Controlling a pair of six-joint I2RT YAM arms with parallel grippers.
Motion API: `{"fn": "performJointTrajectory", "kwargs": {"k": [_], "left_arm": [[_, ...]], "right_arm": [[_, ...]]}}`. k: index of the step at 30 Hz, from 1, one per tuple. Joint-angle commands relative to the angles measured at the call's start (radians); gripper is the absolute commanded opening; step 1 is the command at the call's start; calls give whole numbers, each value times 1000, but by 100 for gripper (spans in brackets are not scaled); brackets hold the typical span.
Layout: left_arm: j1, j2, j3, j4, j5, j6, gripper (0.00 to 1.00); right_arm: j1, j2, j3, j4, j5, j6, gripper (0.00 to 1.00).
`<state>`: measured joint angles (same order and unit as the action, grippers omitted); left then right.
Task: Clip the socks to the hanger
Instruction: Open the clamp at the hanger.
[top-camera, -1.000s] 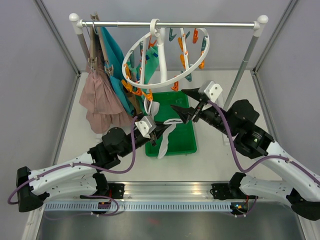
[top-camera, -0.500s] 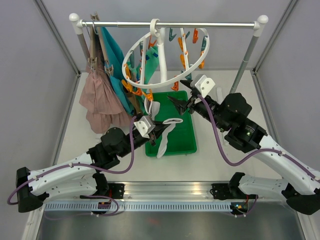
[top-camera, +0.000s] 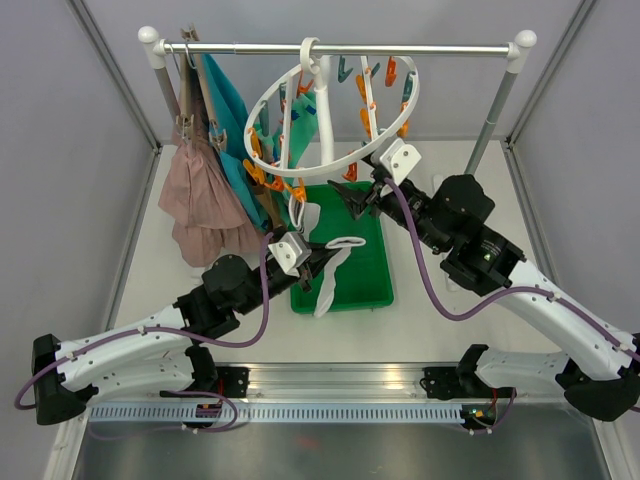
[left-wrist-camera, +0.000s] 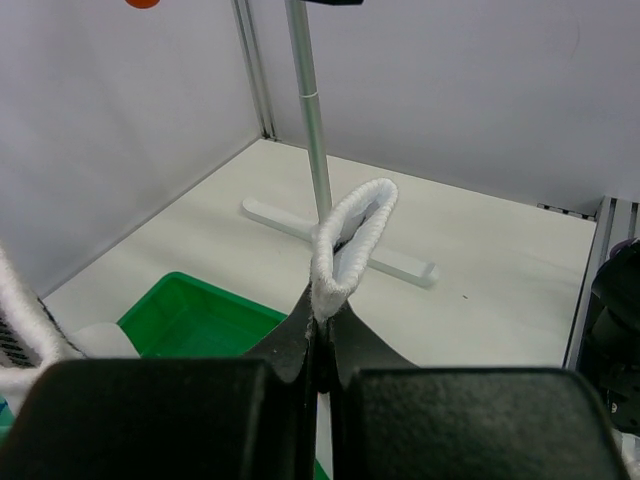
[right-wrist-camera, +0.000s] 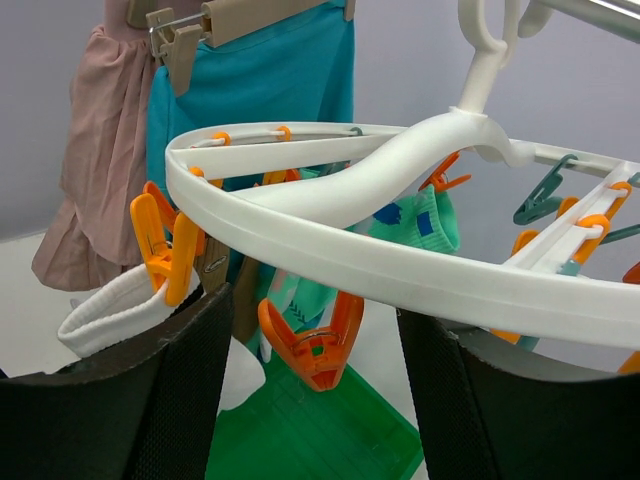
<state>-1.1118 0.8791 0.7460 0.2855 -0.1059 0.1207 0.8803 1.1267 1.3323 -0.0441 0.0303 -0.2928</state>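
The white ring hanger (top-camera: 330, 108) hangs from the rail by its hook, with orange and teal pegs along it. My left gripper (top-camera: 322, 262) is shut on the cuff of a white sock (left-wrist-camera: 352, 238), which dangles over the green tray (top-camera: 372, 272). My right gripper (top-camera: 357, 186) is open under the ring's near edge. In the right wrist view an empty orange peg (right-wrist-camera: 315, 345) hangs between its fingers (right-wrist-camera: 190, 385), below the ring (right-wrist-camera: 380, 262). Another white sock (right-wrist-camera: 115, 305) is clipped at the left, and a mint patterned sock (right-wrist-camera: 425, 215) hangs behind.
A teal garment (top-camera: 225, 110) and a pink garment (top-camera: 195, 200) hang on tan hangers at the rail's left end. The rack's upright pole (left-wrist-camera: 308, 110) and its foot (left-wrist-camera: 400, 262) stand right of the tray. Grey walls close in the table.
My right arm has moved up and left toward the ring, bringing its open fingers around the orange peg. The left arm and its sock have stayed put.
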Motion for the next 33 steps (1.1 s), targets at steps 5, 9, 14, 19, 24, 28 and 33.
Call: {"fn": "performJointTrajectory", "kwargs": {"k": [5, 9, 14, 19, 24, 28, 33], "left_arm": [[1, -11, 30, 18, -21, 31, 2], [1, -8, 32, 23, -21, 33, 2], [1, 6, 41, 37, -32, 23, 2], [1, 32, 72, 55, -89, 13, 2], [1, 73, 113, 92, -181, -7, 2], [3, 98, 145, 107, -267, -33, 2], [3, 115, 156, 144, -325, -50, 2]], "right_arm": [[-17, 1, 44, 36, -18, 6, 63], [-18, -2, 44, 35, -26, 14, 51], [-20, -1, 61, 16, -26, 18, 32], [-20, 2, 85, -16, -26, 32, 13], [-20, 5, 102, -51, -26, 49, 0], [-20, 2, 90, -51, -73, 64, 0], [-18, 2, 71, -51, -86, 81, 0]]}}
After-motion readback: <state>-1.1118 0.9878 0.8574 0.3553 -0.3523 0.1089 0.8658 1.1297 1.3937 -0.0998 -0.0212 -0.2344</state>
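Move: The orange clamp under the ring's front rim sits between the right hand's open fingers, within about 1 cm of its hand point, with the rim some 4 cm above. From that hand, the yellow clamp holding the striped sock is about 9 cm left and 1 cm back; the left hand's sock cuff is roughly 8 cm back, 2 cm left and 11 cm lower. From the left hand, the orange clamp lies about 8 cm forward, 4 cm right and 10 cm up, and the yellow clamp 7 cm forward, 5 cm left and 9 cm up. Closing in place to about half its earlier opening, the right hand pinches the orange clamp's two handles, then keeps the squeeze while rising about 1.5 cm and easing slightly back. The left hand, still gripping the white sock by its cuff, starts later: some 4 cm forward and 3 cm up towards that clamp, turning about 15 degrees counter-clockwise. ##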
